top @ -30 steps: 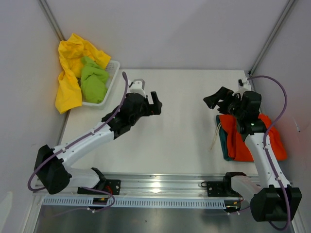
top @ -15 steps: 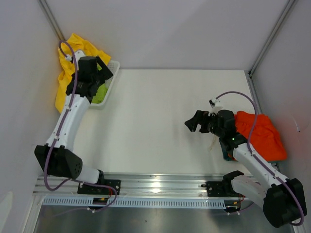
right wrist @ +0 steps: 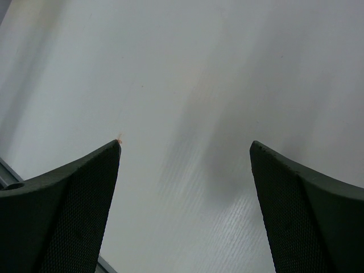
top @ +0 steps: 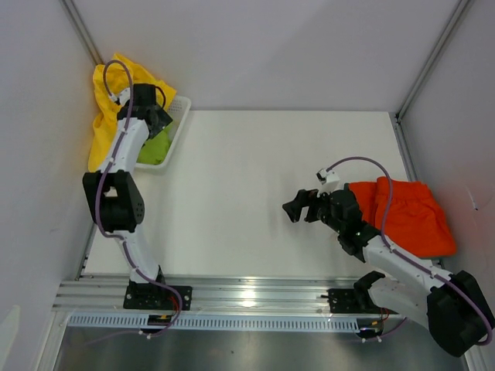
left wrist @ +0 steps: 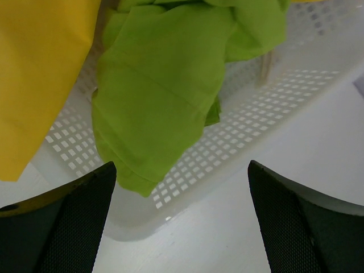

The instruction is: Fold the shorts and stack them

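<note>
Lime green shorts [top: 155,147] lie in a white plastic basket [top: 176,124] at the far left; they fill the upper middle of the left wrist view [left wrist: 170,96]. Yellow shorts [top: 104,131] drape over the basket's left side and also show in the left wrist view [left wrist: 40,74]. My left gripper [top: 155,120] is open and empty just above the basket [left wrist: 256,114]. Folded orange-red shorts [top: 410,216] lie at the right side of the table. My right gripper [top: 298,207] is open and empty over bare table, left of them. The dark teal shorts are hidden.
Grey walls close in the table on the left, back and right, with metal posts in the far corners. A metal rail [top: 247,297] runs along the near edge. The right wrist view holds only white table surface [right wrist: 187,114] and a strip of the metal table edge.
My left arm swung from mid-table back to the basket at the far left. My right gripper left the orange-red shorts and moved left over the table; the shorts still lie as they did.
</note>
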### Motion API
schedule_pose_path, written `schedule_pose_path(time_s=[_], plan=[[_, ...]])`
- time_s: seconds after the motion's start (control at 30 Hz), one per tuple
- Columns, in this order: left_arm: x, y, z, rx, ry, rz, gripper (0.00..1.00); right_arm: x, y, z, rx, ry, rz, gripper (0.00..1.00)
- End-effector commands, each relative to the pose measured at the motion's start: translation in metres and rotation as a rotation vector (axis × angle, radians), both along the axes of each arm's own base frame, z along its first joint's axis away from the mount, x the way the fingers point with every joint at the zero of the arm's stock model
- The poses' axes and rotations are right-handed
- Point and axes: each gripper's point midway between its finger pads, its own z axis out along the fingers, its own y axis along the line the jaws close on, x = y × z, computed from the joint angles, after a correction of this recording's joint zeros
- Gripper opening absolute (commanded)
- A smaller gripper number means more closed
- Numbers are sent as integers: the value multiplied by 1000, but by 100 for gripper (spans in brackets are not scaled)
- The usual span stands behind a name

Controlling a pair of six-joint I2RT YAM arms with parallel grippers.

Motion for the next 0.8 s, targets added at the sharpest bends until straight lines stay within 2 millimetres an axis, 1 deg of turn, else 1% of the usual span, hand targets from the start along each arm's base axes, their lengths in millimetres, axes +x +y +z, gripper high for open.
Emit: schedule_pose_path(time_s=[0.0, 0.03, 0.07, 0.1, 0.13, 0.17, 0.23, 0.27, 0.3, 0.33, 0.37, 0.4, 0.43, 0.47, 0.53, 0.57, 0.6, 0.63, 0.67, 0.7, 0.77], plan=[[-2, 27, -25, -2, 60, 90, 98, 10, 2, 15, -4, -103, -27, 95], [3, 28, -37, -12, 74, 85, 98, 10, 3, 15, -4, -103, -26, 95], [6, 35, -43, -24, 75, 88, 95, 10, 3, 13, -8, -102, -25, 95], [8, 35, -50, -42, 85, 85, 95, 10, 3, 13, -11, -101, -25, 95], [9, 38, -61, -55, 105, 89, 95, 10, 3, 12, -11, -99, -27, 95], [13, 42, -65, -62, 100, 86, 95, 10, 2, 11, -13, -96, -27, 95], [18, 39, -75, -85, 114, 61, 95, 10, 3, 13, -9, -101, -25, 95], [21, 40, -89, -95, 145, 49, 94, 9, 2, 12, -10, -102, -25, 95], [27, 41, -89, -100, 145, 39, 93, 9, 1, 13, -10, -107, -28, 95], [27, 41, -97, -111, 172, 37, 92, 8, 1, 13, -9, -106, -28, 95], [34, 42, -103, -115, 184, 30, 88, 9, -1, 13, -9, -108, -37, 95], [36, 40, -107, -120, 188, 16, 84, 8, -1, 14, -6, -110, -39, 95], [39, 37, -110, -130, 189, -5, 78, 8, -2, 14, -5, -113, -41, 95], [40, 37, -112, -134, 188, -10, 55, 7, -3, 12, -5, -111, -41, 95], [44, 38, -107, -136, 160, -8, 29, 6, -4, 13, 0, -118, -45, 95], [46, 37, -95, -134, 132, -14, 8, 6, -4, 13, 0, -120, -43, 95], [51, 37, -83, -125, 92, -24, 1, 5, -4, 13, -2, -125, -41, 95], [52, 36, -73, -115, 72, -34, 0, 5, -4, 13, 0, -126, -41, 95], [54, 39, -56, -98, 37, -26, 0, 5, -4, 13, 0, -126, -39, 95], [53, 40, -28, -83, -18, -26, 0, 5, -4, 12, -1, -125, -37, 95], [56, 40, 11, -61, -107, -35, 0, 5, -3, 12, -2, -126, -37, 96]])
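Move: From the left hand, the middle of the green shorts lies about 7 cm ahead, 4 cm to the left and 11 cm below, inside the basket. The yellow shorts have their middle some 10 cm ahead, 12 cm left and 7 cm below that hand. The basket's right rim passes roughly 5 cm to its right, 7 cm ahead and 12 cm down. From the idle right hand, the green shorts are about 30 cm ahead, 42 cm left and 3 cm lower. Down into the basket, about 13 cm, goes the left hand with fingers wide, veering some 4 cm left and then 3 cm forward over the near part of the green shorts, the fingers tipping about 10 degrees more steeply downward. At the bottom they close fully and pinch a fold of the green cloth, then the hand starts back up by a centimetre or two. ##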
